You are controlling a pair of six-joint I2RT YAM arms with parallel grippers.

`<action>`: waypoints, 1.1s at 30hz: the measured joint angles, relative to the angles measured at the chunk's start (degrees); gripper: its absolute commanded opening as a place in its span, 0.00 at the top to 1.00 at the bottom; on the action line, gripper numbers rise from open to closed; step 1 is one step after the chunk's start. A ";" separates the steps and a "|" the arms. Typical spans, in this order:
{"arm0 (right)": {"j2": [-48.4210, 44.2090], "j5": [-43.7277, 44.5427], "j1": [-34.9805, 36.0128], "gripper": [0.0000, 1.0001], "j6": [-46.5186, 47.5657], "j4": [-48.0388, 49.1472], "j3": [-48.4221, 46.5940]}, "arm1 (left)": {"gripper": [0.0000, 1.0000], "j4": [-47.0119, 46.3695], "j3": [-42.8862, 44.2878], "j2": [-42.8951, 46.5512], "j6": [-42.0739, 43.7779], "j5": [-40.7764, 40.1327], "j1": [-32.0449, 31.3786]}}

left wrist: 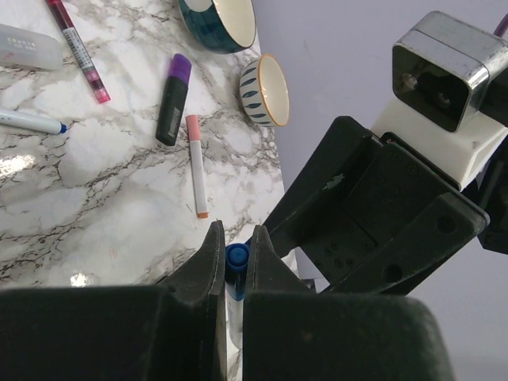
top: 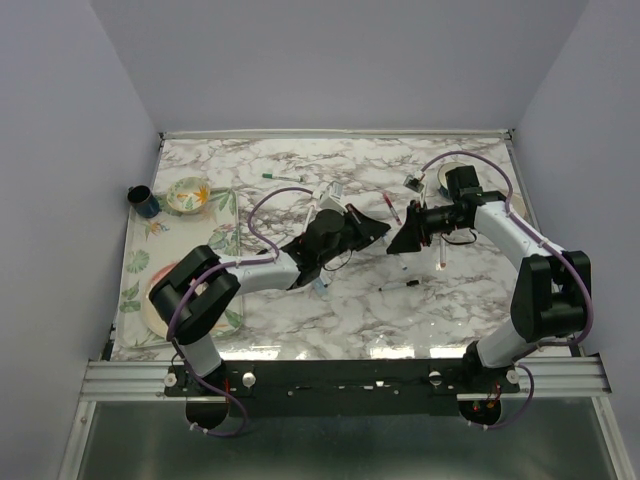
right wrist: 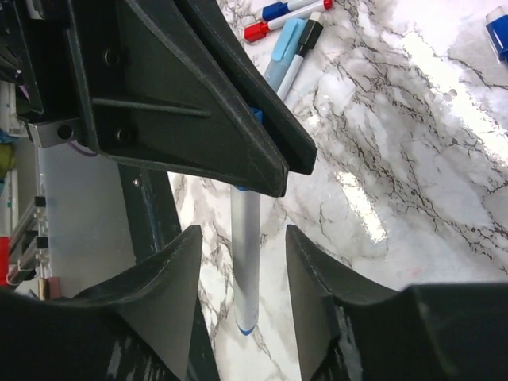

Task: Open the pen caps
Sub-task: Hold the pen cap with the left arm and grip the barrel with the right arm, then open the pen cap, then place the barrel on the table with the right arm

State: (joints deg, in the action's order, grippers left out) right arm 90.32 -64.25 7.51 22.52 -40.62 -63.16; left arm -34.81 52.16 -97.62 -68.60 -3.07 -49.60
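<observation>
My left gripper [left wrist: 236, 238] is shut on the blue cap [left wrist: 236, 256] of a white pen, held above the table. In the right wrist view the pen's white body [right wrist: 247, 262] sticks out from the left gripper's black fingers [right wrist: 198, 103] and ends in a blue tip [right wrist: 247, 327]. My right gripper [right wrist: 242, 238] is open, its fingers on either side of the pen body without touching it. From above, the left gripper [top: 368, 228] and right gripper [top: 404, 236] meet tip to tip over the middle of the marble table [top: 300, 330].
Loose pens lie around: a pink pen [left wrist: 79, 48], a purple-capped marker [left wrist: 173, 99], an orange-tipped pen [left wrist: 196, 163], red-capped [right wrist: 274, 28] and light blue [right wrist: 284, 67] pens. A striped cup [left wrist: 266, 89] and a bowl [left wrist: 222, 20] stand at the right edge, a floral bowl [top: 188, 194] at far left.
</observation>
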 measured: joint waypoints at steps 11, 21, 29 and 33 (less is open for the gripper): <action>0.00 -1.49 0.07 0.99 0.00 -0.66 -0.02 | 1.00 -3.50 -0.07 0.07 -0.02 0.39 0.61; -0.31 -1.57 3.43 0.99 1.64 -0.61 -2.40 | 1.00 1.86 -2.25 11.47 4.50 8.81 16.96; -0.33 1.49 4.52 0.99 2.29 -2.64 -2.01 | 1.00 7.34 -4.26 25.03 11.02 7.34 31.61; -0.33 3.13 4.55 0.99 2.71 -2.62 -1.46 | 1.00 13.05 -6.54 27.61 15.56 10.71 33.97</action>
State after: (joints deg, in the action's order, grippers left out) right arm 90.00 -61.12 12.05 25.23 -43.24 -64.62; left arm -21.76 45.63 -70.02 -53.04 7.64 -15.64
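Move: The left hand already has the pen's blue cap shut in its fingers. The barrel slopes down from it, its middle some 4 cm to the right, 2 cm back and 5 cm lower, and lies between the right hand's half-open fingers. On the table, a loose blue pen lies about 13 cm ahead and 3 cm left of the left hand, and the blue highlighter 18 cm left and 1 cm back; a black-capped pen is roughly 4 cm right of the right hand, level with it. Leftward and up, slowly for the first couple of centimetres and then in a fast sweep, the left hand pulls the cap off the barrel and carries it about 24 cm left, some 10 cm up and a little less forward, turning counter-clockwise about 20 degrees. Before that pull the right fingers close on the barrel; the right hand is drawn roughly 2 cm up and left, then settles back down, still pinching it. ##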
